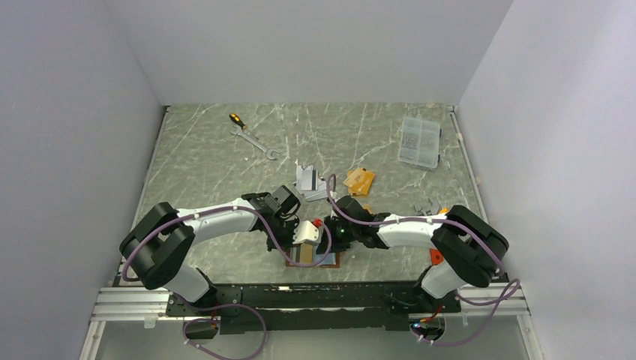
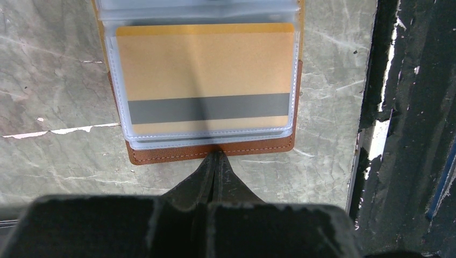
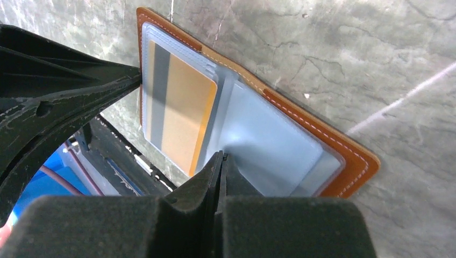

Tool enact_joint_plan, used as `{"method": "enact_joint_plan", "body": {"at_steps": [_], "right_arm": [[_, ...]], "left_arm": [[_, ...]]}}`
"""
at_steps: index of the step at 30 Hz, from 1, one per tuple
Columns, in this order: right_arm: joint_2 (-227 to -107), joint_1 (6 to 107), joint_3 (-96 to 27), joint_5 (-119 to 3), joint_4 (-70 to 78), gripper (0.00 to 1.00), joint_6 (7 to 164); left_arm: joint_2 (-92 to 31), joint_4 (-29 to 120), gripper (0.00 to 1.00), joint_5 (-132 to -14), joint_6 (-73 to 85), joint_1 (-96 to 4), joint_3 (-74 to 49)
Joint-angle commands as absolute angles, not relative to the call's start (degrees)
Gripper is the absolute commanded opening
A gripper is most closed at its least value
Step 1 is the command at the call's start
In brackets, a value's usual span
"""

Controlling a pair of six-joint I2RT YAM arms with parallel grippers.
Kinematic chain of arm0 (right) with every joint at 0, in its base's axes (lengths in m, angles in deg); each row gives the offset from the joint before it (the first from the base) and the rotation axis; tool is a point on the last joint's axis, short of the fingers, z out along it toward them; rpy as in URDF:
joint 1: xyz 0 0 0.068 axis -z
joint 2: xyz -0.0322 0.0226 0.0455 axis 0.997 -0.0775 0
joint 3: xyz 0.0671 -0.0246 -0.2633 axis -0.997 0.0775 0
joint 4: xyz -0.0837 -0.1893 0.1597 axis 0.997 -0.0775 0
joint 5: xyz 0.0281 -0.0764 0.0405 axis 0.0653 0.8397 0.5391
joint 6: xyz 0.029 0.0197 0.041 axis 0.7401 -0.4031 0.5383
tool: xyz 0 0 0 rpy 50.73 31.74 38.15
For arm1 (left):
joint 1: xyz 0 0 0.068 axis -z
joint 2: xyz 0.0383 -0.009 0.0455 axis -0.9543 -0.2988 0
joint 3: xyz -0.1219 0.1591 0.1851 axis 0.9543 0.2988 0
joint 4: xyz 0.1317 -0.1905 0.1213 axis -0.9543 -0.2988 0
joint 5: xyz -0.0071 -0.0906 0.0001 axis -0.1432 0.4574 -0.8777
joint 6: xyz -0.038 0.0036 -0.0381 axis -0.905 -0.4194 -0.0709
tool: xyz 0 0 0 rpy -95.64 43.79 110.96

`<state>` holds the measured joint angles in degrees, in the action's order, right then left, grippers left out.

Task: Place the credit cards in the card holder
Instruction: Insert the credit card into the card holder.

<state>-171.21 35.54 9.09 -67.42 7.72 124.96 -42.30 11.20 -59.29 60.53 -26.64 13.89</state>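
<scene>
The card holder (image 2: pixel 161 155) lies open near the table's front edge (image 2: pixel 367 107), tan-brown leather with clear sleeves. A gold-orange credit card (image 2: pixel 204 64) with a dark stripe sits inside one sleeve; in the right wrist view this card (image 3: pixel 180 115) lies left of an empty sleeve (image 3: pixel 269 145). My left gripper (image 2: pixel 218 156) is shut, its tips against the holder's leather edge. My right gripper (image 3: pixel 220 157) is shut, tips resting on the clear sleeves. In the top view both grippers stand over the card holder (image 1: pixel 330 262). More credit cards lie farther back: silver-grey ones (image 1: pixel 309 180) and gold-orange ones (image 1: pixel 358 180).
A wrench (image 1: pixel 255 142) and a small screwdriver (image 1: pixel 237 120) lie at the back left. A clear plastic box (image 1: pixel 420 141) stands at the back right. The black rail (image 2: pixel 408 134) of the arm bases runs just past the front edge. White walls enclose three sides.
</scene>
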Motion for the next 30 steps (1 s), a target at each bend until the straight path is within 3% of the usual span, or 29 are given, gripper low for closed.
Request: {"method": "enact_joint_plan", "body": {"at_steps": [1, 12, 18, 22, 25, 28, 29, 30], "right_arm": [[-174.49, 35.31, 7.88, -68.91, 10.58, 0.0, 125.33], [-174.15, 34.65, 2.71, -70.79, 8.0, 0.0, 124.59], [-171.64, 35.56, 0.11, -68.86, -1.6, 0.01, 122.12], [-163.0, 41.75, 1.37, -68.04, -5.08, 0.22, 121.4], [-156.91, 47.6, 0.86, -67.27, -8.76, 0.31, 119.45], [-153.35, 54.2, -0.83, -66.21, -11.8, 0.37, 117.91], [-152.81, 56.49, -1.56, -66.03, -12.42, 0.39, 117.56], [-152.44, 58.44, -2.24, -65.67, -12.78, 0.42, 117.26]], "left_arm": [[-43.43, 11.2, 0.0, -63.82, 62.29, -27.15, 15.93], [-44.13, 10.18, 0.0, -64.08, 62.86, -27.1, 12.93], [-40.39, 7.15, 0.0, -65.62, 62.38, -27.16, 10.39], [-35.43, 3.81, 0.01, -68.01, 62.05, -28.07, 8.05], [-31.24, 1.1, 0.1, -70.04, 62.08, -29.4, 4.96], [-28.19, -0.84, 0.42, -72.36, 62.04, -30.62, 0.71], [-27.6, -1.02, 0.82, -72.93, 61.9, -30.92, -1.03], [-27.48, -0.91, 0.97, -73.62, 61.46, -31.36, -2.8]]}}
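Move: The gold card lying in the card holder's left pocket has its middle about 5 cm to the right hand's left, level fore and aft and 1 cm lower; for the left hand, it is some 4 cm right. Around the right hand, a loose gold card lies about 10 cm ahead and 12 cm right, the gold card stack 20 cm ahead and 13 cm right, and the silver cards 20 cm ahead and 2 cm left. The gold card's right edge is what the right hand's shut fingertips head for first, sliding about 2 cm left low over the holder while the left fingertips stay at its left edge. Then both lift away some 10 cm, fingers opening: the right swings forward and right towards the loose gold card, turning slightly clockwise, the left goes up and forward, its fingers tilting outward. ##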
